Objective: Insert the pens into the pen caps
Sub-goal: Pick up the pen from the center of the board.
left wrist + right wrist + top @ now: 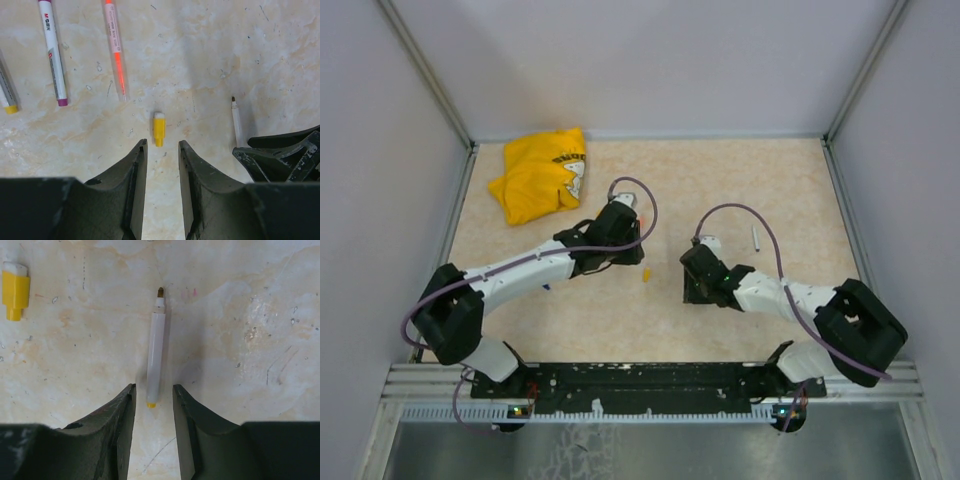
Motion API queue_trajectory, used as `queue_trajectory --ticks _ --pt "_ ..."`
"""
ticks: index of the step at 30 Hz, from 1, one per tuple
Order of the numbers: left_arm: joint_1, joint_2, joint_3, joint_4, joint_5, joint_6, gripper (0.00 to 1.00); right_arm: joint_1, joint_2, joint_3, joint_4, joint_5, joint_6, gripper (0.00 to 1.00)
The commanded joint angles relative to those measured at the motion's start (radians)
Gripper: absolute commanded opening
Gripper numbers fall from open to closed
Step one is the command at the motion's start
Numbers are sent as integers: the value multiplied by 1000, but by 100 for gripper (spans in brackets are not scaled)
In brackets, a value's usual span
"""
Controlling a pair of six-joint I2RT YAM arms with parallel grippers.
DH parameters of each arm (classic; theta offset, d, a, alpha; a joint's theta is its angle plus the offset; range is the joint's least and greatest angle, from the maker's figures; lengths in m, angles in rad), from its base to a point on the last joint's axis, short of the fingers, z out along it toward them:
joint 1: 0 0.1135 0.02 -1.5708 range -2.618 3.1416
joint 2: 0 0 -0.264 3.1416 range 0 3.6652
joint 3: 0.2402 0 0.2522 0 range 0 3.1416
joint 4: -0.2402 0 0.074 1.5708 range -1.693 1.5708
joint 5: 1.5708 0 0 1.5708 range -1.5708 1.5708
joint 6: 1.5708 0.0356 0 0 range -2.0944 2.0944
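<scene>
A small yellow pen cap (158, 128) with a white end lies on the table just ahead of my left gripper (163, 146). That gripper is open, its jaws apart and nothing between them. The cap also shows between the two arms (646, 273) and at the far left of the right wrist view (15, 290). A white pen (155, 352) with a brown tip lies on the table, its yellow back end just inside the tips of my open right gripper (153, 390). There is a gap on each side of it. This pen (236, 122) lies right of the cap.
Three more pens lie beyond the cap: a white one with a purple tip (54, 55), an orange-red one (116, 50) and a grey one with a yellow end (6, 92). Another white pen (756, 237) lies at the right. A yellow cloth (542, 175) is at the back left.
</scene>
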Motion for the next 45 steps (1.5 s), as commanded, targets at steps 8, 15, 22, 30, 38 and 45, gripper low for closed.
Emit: queue_trajectory --ticks 8,15,22,30,38,45 --pt "-2 -53 -36 40 -17 0 37 55 83 83 -73 56 0 30" --pt "-1 -79 -60 49 -32 -11 37 87 117 105 -133 105 1 25" --pt "-1 -110 -86 65 -46 -26 37 99 122 108 -177 153 3 11" --pt "-1 -241 -193 187 -39 -47 45 99 -43 60 -95 153 4 1" --pt "-1 -378 -277 339 -17 -53 55 98 -288 -72 207 53 22 0" --pt "-1 -433 -317 474 41 -36 64 98 -365 -126 485 -30 38 0"
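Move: The white pen lies just under the right gripper, tip pointing forward, its yellow butt end between the open fingers; its middle is about 4 cm ahead, straight in line and 1 cm lower. From the right hand the yellow cap is about 7 cm ahead and 13 cm left, the orange marker some 19 cm ahead and 16 cm left. From the left hand the pen's middle is about 15 cm right, 3 cm back and 10 cm down. Keep the right gripper low, ease it barely 1 cm left and back while rolling it slightly, and close the fingers to pinch the pen near its yellow end. Then lift about 8 cm, swinging some 4 cm left towards the yellow cap's side and tipping the fingers up. Meanwhile raise the left gripper about 9 cm away from the cap, tilting it up and opening its fingers wider. ##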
